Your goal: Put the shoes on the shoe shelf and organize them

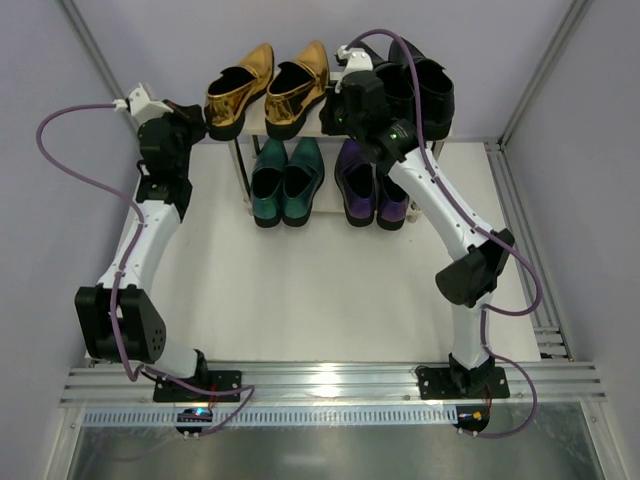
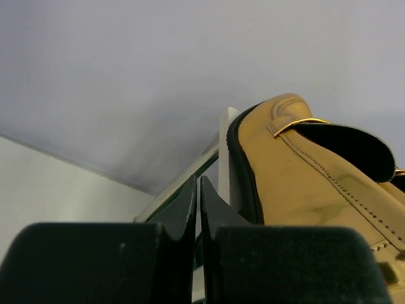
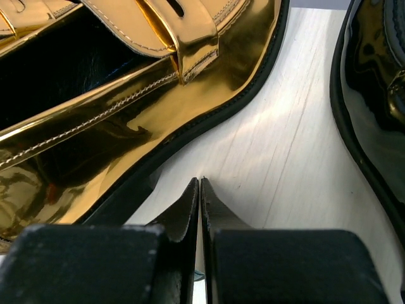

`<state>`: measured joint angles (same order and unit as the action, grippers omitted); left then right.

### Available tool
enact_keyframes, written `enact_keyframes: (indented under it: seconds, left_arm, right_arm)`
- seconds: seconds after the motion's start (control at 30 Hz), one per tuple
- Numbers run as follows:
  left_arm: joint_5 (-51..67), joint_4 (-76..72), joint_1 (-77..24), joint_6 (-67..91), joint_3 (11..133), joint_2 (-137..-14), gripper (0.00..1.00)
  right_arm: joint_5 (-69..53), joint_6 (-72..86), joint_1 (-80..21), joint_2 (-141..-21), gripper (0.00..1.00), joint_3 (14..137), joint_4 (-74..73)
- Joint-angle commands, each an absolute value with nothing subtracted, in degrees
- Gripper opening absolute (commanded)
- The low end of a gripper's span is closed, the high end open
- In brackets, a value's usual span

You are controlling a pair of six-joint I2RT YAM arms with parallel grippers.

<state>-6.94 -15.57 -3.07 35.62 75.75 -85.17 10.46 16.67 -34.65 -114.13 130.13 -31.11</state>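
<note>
On the top board of the shoe shelf [image 1: 256,123] stand the gold shoes [image 1: 268,86] at the left and the black shoes [image 1: 428,88] at the right. Beneath it sit the teal pair [image 1: 286,182] and the purple pair [image 1: 366,184]. My left gripper [image 1: 198,118] is shut and empty beside the heel of the left gold shoe [image 2: 297,171], its tips [image 2: 197,180] close to the shelf's edge [image 2: 225,149]. My right gripper [image 1: 345,105] is shut and empty, tips [image 3: 200,182] over the board [image 3: 285,152] between a gold shoe [image 3: 126,114] and a black shoe [image 3: 373,95].
The shelf stands at the back of the white tabletop [image 1: 300,290], against the pale rear wall [image 2: 158,76]. Thin metal posts [image 1: 240,168] carry the top board. A metal frame rail [image 1: 520,230] runs along the right side. Both arm bases sit on the near rail [image 1: 330,380].
</note>
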Motion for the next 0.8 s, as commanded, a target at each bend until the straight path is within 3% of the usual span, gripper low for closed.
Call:
enact_keyframes:
  seconds: [0.0,0.47,0.77]
  left_arm:
    - [-1.24,-20.65,-3.25,39.63,78.49,-85.78,0.00]
    - [3.69,-22.94,-7.38,44.56,78.57,-87.01,0.00]
    - [0.80,-21.97,-8.00,42.19,78.23,-85.87,0.00]
  right_arm:
    - [11.60,16.53,-34.80,-114.61,0.04,133.24,-30.94]
    - [12.04,17.40,-34.80,-116.90,0.04,135.18,-29.97]
    - [20.64,18.72,-34.63,-117.77,0.04,138.24,-31.11]
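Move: The left gold shoe on the top board, its heel jutting past the board's left end, has its middle about 9 cm right of the left hand and 6 cm ahead, roughly level. The right gold shoe stands some 14 cm to the right of it. From the right hand, the right gold shoe is about 7 cm left and 5 cm ahead, the left gold shoe about 21 cm left and 5 cm ahead, and the left black shoe some 12 cm right and 5 cm ahead. Against the outer side of the left gold shoe, towards its heel, go the shut fingertips of the left hand, pushing it inward to the right. The hand travels about 6.5 cm right, turning some 15 degrees clockwise, then stops against the shoe. The right hand, also shut, stays between the right gold and left black shoes, easing 1.5 cm forward. ##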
